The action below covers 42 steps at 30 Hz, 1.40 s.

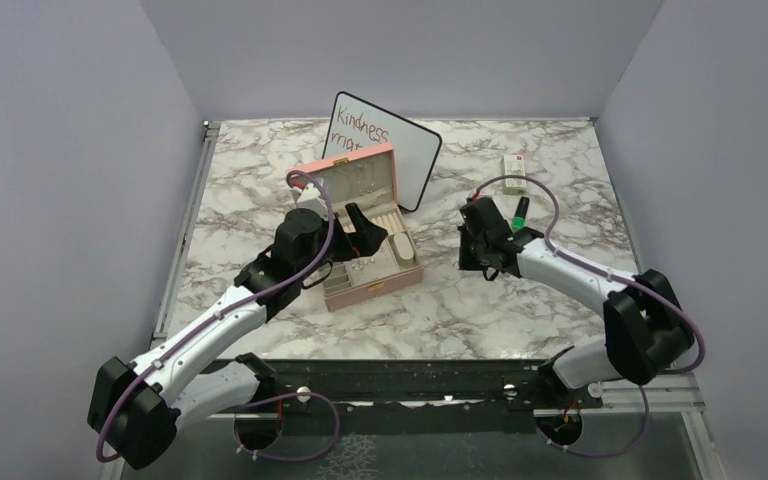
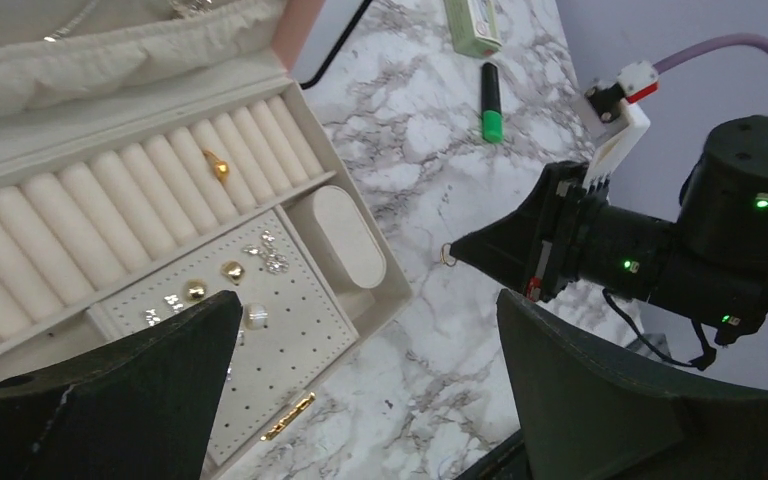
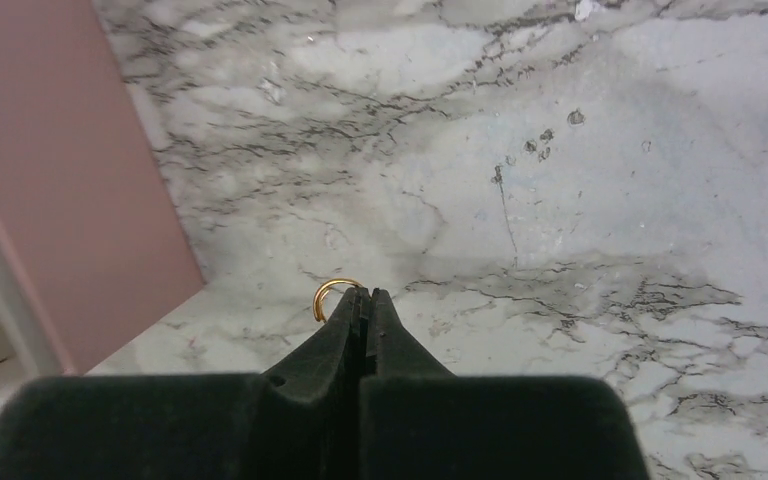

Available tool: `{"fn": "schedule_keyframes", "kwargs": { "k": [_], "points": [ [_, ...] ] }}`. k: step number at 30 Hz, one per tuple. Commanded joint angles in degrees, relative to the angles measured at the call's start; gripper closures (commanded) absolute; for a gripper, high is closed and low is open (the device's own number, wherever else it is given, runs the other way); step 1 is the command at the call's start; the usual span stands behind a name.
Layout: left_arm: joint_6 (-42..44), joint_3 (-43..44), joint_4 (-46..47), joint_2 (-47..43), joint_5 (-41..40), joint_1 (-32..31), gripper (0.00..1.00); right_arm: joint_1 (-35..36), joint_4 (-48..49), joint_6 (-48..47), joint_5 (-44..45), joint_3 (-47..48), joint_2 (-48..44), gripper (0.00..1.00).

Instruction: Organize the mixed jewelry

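The pink jewelry box [image 1: 375, 285] lies open in the middle of the table. In its cream tray [image 2: 395, 290] a gold ring [image 2: 217, 165] sits in the ring rolls. Gold studs [image 2: 231, 270], a pearl [image 2: 253, 316] and sparkly bits [image 2: 270, 255] rest on the perforated pad. My left gripper [image 2: 365, 310] hangs open over the box, holding nothing. Just right of the box, low over the marble, my right gripper [image 3: 365, 292] is shut, with a thin gold ring [image 3: 328, 292] pinched at its tip. That ring [image 2: 447, 255] also shows in the left wrist view.
A whiteboard [image 1: 400, 150] leans behind the box. A white-green packet [image 1: 513, 165] and a green marker [image 1: 521, 208] lie at the back right of the table. The box's pink side wall [image 3: 90, 200] stands close on the left of my right gripper.
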Motion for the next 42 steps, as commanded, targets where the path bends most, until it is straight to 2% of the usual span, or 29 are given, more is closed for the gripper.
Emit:
{"fn": "schedule_keyframes", "kwargs": {
  "k": [1, 5, 10, 11, 20, 26, 30, 35, 37, 42],
  "points": [
    [-4.5, -0.5, 6.7, 2.9, 9.9, 0.1, 0.01, -0.3, 3.1, -0.5, -2.6, -1.1, -6.5, 0.99],
    [-6.9, 0.0, 10.8, 6.3, 14.8, 0.1, 0.04, -0.3, 5.6, -0.7, -8.2, -1.0, -10.4, 0.99],
    [-10.6, 0.8, 17.6, 12.6, 21.0, -0.5, 0.26, -0.3, 10.7, 0.0, -16.3, -1.9, -15.2, 0.99],
    [-11.6, 0.8, 18.9, 14.0, 21.9, -0.8, 0.28, -0.3, 11.6, 0.3, -17.5, -2.1, -16.0, 0.99],
    [-12.9, 6.0, 21.7, 22.1, 24.0, -3.8, 0.31, -0.3, 14.7, 1.3, -24.9, -1.2, -17.6, 0.99],
    [-13.3, 6.0, 22.4, 24.3, 24.8, -4.4, 0.61, -0.3, 15.8, 2.6, -26.4, -1.3, -18.1, 0.99],
    [-13.2, 5.8, 22.6, 24.7, 25.2, -4.4, 0.75, -0.3, 16.1, 3.2, -26.6, -1.4, -18.2, 0.99],
    [-12.7, 6.1, 22.6, 24.9, 24.7, -4.4, 0.87, -0.3, 16.4, 3.3, -27.0, -1.5, -18.0, 0.99],
    [-12.4, 6.3, 22.7, 25.1, 24.6, -4.4, 0.99, -0.3, 16.6, 3.1, -27.2, -1.7, -18.1, 0.99],
    [-11.0, 6.6, 22.7, 24.5, 24.1, -4.4, 1.0, -0.3, 16.6, 3.5, -26.7, -2.1, -18.6, 0.98]
  ]
}}
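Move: The gold hoop, already pinched in the right fingertips just off the table, lies about 21 cm to the right of the left hand and 16 cm lower, level with it fore and aft. From the right hand, the left gripper's open fingers are thus some 21 cm left and 16 cm up. The open jewelry box sits about 3 cm ahead and 16 cm below the left hand, 1 cm left; its oval compartment is 4 cm ahead, 7 cm right of that hand, just as low. The right hand carries the gold hoop up about 13 cm and some 8 cm left, swinging its fingers up and round from pointing steeply down until they face the left gripper beside the box. The left hand comes about 12 cm right to meet it, sinking slightly, turning some 20 degrees clockwise and tipping down, then shuts its wide-open fingers to pinch the hoop's free side while the right fingers keep their hold. ##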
